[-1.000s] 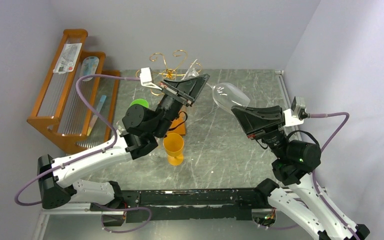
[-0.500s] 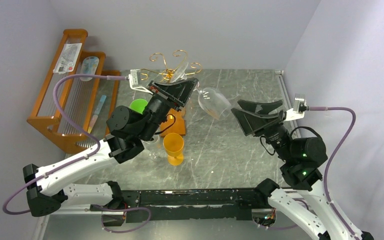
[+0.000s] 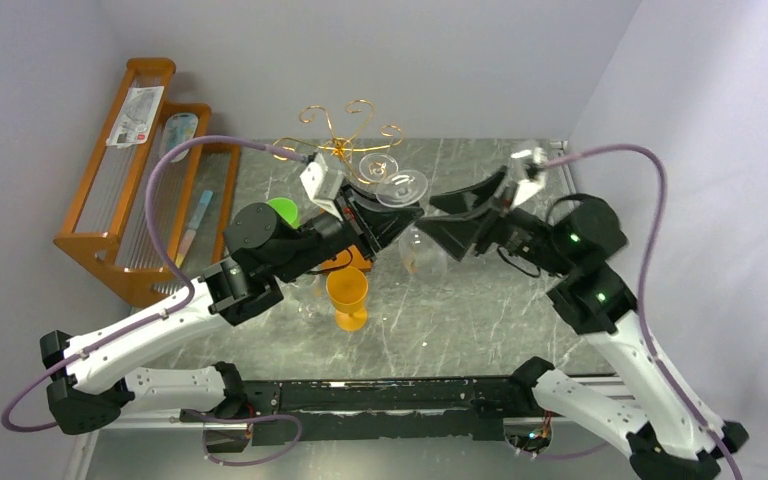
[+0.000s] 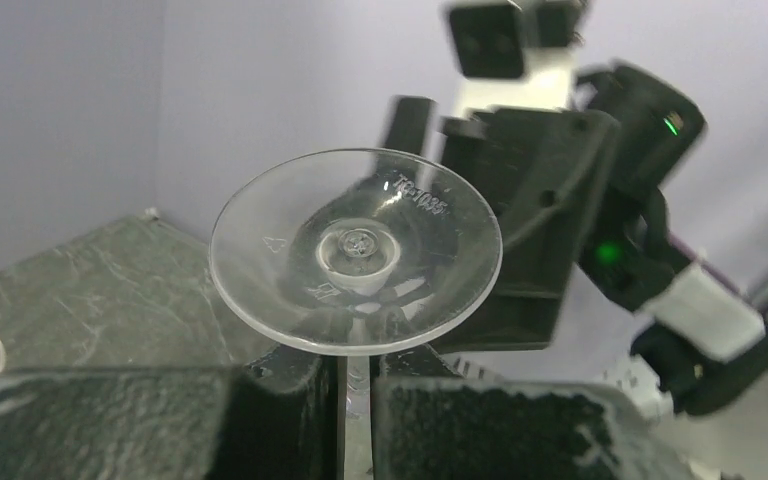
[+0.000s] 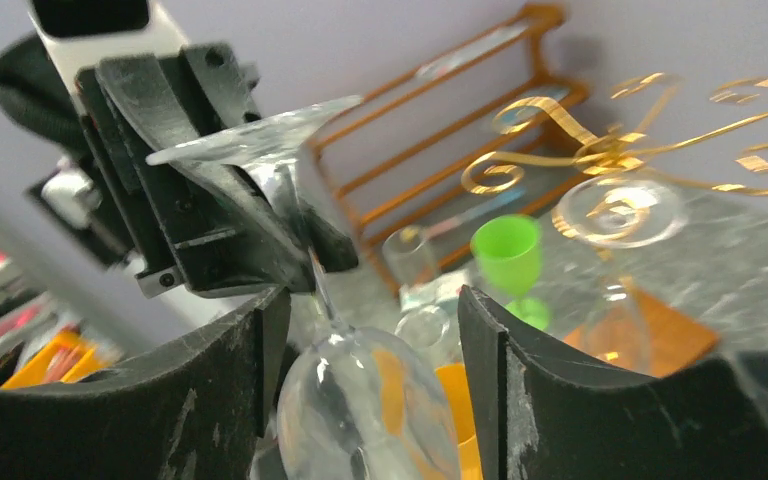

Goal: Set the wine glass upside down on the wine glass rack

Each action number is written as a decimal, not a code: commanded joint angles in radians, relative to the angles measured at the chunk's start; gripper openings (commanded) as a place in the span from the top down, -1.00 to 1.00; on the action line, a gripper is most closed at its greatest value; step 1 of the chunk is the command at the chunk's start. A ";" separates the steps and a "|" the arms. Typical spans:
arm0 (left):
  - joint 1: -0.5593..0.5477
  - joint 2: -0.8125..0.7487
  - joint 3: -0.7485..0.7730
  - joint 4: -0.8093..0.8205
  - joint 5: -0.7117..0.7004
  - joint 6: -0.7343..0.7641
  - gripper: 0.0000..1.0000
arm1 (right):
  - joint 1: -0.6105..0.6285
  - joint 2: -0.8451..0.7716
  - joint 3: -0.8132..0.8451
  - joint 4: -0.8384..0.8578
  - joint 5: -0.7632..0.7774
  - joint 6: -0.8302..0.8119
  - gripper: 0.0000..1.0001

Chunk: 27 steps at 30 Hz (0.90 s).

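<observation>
The clear wine glass hangs upside down over the table, foot up and bowl down. My left gripper is shut on its stem just under the foot. My right gripper faces it, open, with its fingers on either side of the bowl; a gap shows on the right side. The wine glass rack, gold wire with curled arms, stands behind on an orange base. Another clear glass hangs on it.
A yellow cup and a green cup stand near the rack's base, below my left arm. A small clear glass stands by the green cup. A stepped wooden shelf fills the left side.
My right gripper has opened and swung in towards the rack, around the bowl. My left arm has turned the glass from lying sideways to bowl down.
</observation>
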 commanded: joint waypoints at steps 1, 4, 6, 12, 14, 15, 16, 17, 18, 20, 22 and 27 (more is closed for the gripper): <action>0.000 0.006 0.032 -0.049 0.171 0.062 0.90 | 0.002 0.097 0.006 -0.039 -0.318 -0.051 -0.26; 0.000 0.003 0.015 -0.069 0.199 0.067 0.90 | 0.004 0.088 -0.042 0.045 -0.368 -0.031 -0.21; 0.000 -0.001 0.006 -0.081 0.187 0.067 0.90 | 0.003 0.086 -0.065 0.081 -0.390 -0.017 -0.21; 0.000 -0.013 -0.014 -0.072 0.195 0.054 0.90 | 0.005 0.092 -0.122 0.143 -0.410 -0.001 -0.06; -0.001 -0.020 -0.022 -0.073 0.180 0.054 0.90 | 0.005 0.079 -0.144 0.171 -0.419 -0.005 0.17; 0.000 -0.025 -0.029 -0.071 0.172 0.053 0.90 | 0.004 0.068 -0.160 0.199 -0.423 -0.009 0.28; 0.000 -0.032 -0.035 -0.067 0.167 0.049 0.90 | 0.004 0.058 -0.175 0.219 -0.424 -0.010 0.35; 0.000 -0.036 -0.043 -0.060 0.163 0.046 0.90 | 0.005 0.050 -0.191 0.240 -0.429 -0.009 0.41; 0.000 -0.041 -0.052 -0.054 0.159 0.047 0.90 | 0.005 0.045 -0.207 0.259 -0.435 -0.008 0.45; 0.000 -0.047 -0.058 -0.046 0.161 0.043 0.90 | 0.005 0.041 -0.221 0.290 -0.450 0.007 0.59; -0.001 -0.052 -0.064 -0.043 0.157 0.043 0.90 | 0.005 0.049 -0.226 0.304 -0.471 0.016 0.69; -0.001 -0.064 -0.080 -0.032 0.151 0.040 0.90 | 0.004 0.050 -0.249 0.341 -0.493 0.037 0.26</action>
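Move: The wine glass already hangs upside down from the left fingers, stem pinched and foot up, its middle roughly 4 cm under the left hand. From the open right hand that middle lies about 5 cm left, 2 cm back and 3 cm lower. Also from the right hand, the rack is some 20 cm ahead, 18 left and 20 below; the already hung glass 17 ahead, 10 left, 22 below; the orange goblet 4 back, 17 left, 33 below. The upturned glass is carried down about 5 cm and a little back by the left hand, which keeps its stem pinched and tilts some 10 degrees. The right hand follows down about 6 cm, also left and back 4 cm each, swinging some 25 degrees counter-clockwise with open fingers around the glass, then half closes them to pinch its neck, where stem widens into bowl, just below the left fingertips. ##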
